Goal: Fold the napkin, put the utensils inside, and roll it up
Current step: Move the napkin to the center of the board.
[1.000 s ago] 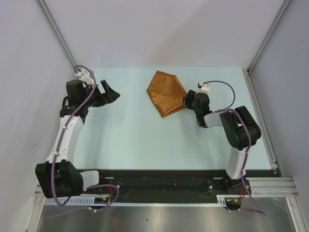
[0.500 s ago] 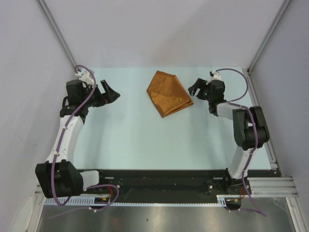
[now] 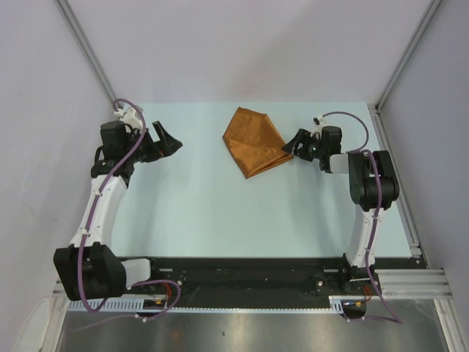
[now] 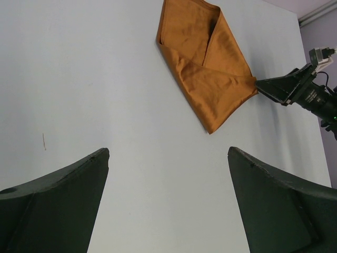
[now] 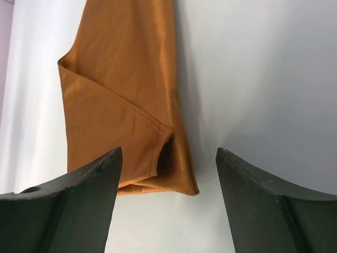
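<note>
The rust-orange napkin (image 3: 253, 143) lies folded into a pointed, layered shape at the back middle of the table. A folded flap runs across it in the left wrist view (image 4: 205, 68). My right gripper (image 3: 297, 144) is open just right of the napkin's right corner, low over the table. In the right wrist view that corner (image 5: 174, 168) lies between the spread fingers (image 5: 84, 200) and nothing is gripped. My left gripper (image 3: 172, 143) stands open far to the left, well apart from the cloth, with bare table between its fingers (image 4: 52, 200). No utensils are on the table.
Grey walls and slanted metal frame posts (image 3: 84, 48) close in the pale table on three sides. A metal rail (image 3: 396, 183) runs along the right edge. A black rail (image 3: 242, 275) with the arm bases lies at the near edge.
The right gripper, which was on the napkin's right corner, has opened and drawn back a little to the right. Its arm has swung right. The napkin and left arm have stayed put.
</note>
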`<state>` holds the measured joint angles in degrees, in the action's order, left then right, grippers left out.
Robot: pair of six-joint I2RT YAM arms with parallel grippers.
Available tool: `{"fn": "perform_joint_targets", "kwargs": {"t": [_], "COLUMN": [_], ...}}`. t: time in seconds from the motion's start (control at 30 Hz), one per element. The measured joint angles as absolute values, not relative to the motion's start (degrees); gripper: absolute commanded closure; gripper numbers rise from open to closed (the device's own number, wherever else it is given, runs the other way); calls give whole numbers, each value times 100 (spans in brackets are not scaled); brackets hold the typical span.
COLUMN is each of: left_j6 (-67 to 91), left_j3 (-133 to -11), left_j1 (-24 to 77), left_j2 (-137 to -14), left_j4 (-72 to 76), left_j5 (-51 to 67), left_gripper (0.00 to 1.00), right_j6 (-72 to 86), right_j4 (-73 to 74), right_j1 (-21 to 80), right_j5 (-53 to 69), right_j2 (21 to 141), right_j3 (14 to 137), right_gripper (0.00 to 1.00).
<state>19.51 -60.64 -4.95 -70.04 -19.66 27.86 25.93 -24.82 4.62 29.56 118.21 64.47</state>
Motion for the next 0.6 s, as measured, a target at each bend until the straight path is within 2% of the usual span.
{"fn": "perform_joint_targets", "kwargs": {"t": [0.2, 0.37, 0.6], "left_j6": [1951, 1951, 1953], "left_j3": [-6064, -6064, -6064], "left_j1": [-495, -495, -495], "left_j2": [-7004, -7004, -7004], "left_j4": [-1959, -1957, -1942], "left_j5": [2788, 2788, 2834], "left_gripper": [1, 1, 0], "right_j6": [2497, 2298, 2067], "right_j4": [-2346, -2032, -1693], "right_j1": [506, 613, 766], "right_j5": [3094, 3046, 2908], "right_j2": [12090, 12178, 12204], "right_j3": [6807, 7070, 7218], "right_gripper": [38, 42, 58]}}
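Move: The napkin's middle lies about 11 cm to the right hand's left, 3 cm ahead and some 3 cm below; its folded right corner is already between and just below the open fingers. The board's centre is about 15 cm to this hand's left and 5 cm back. From the idle left hand, the napkin's middle lies roughly 15 cm ahead, 26 cm to its right and 22 cm below. Creeping in low over the napkin's right corner, the right hand goes about 2.5 cm left, with roughly 1 cm forward early on and a steady sink of about 1 cm, turning some 5 degrees counter-clockwise. The fingers narrow by over a third but stay well apart, one over the folded flap, the other close along the outside of its edge; a firm pinch hasn't formed. ##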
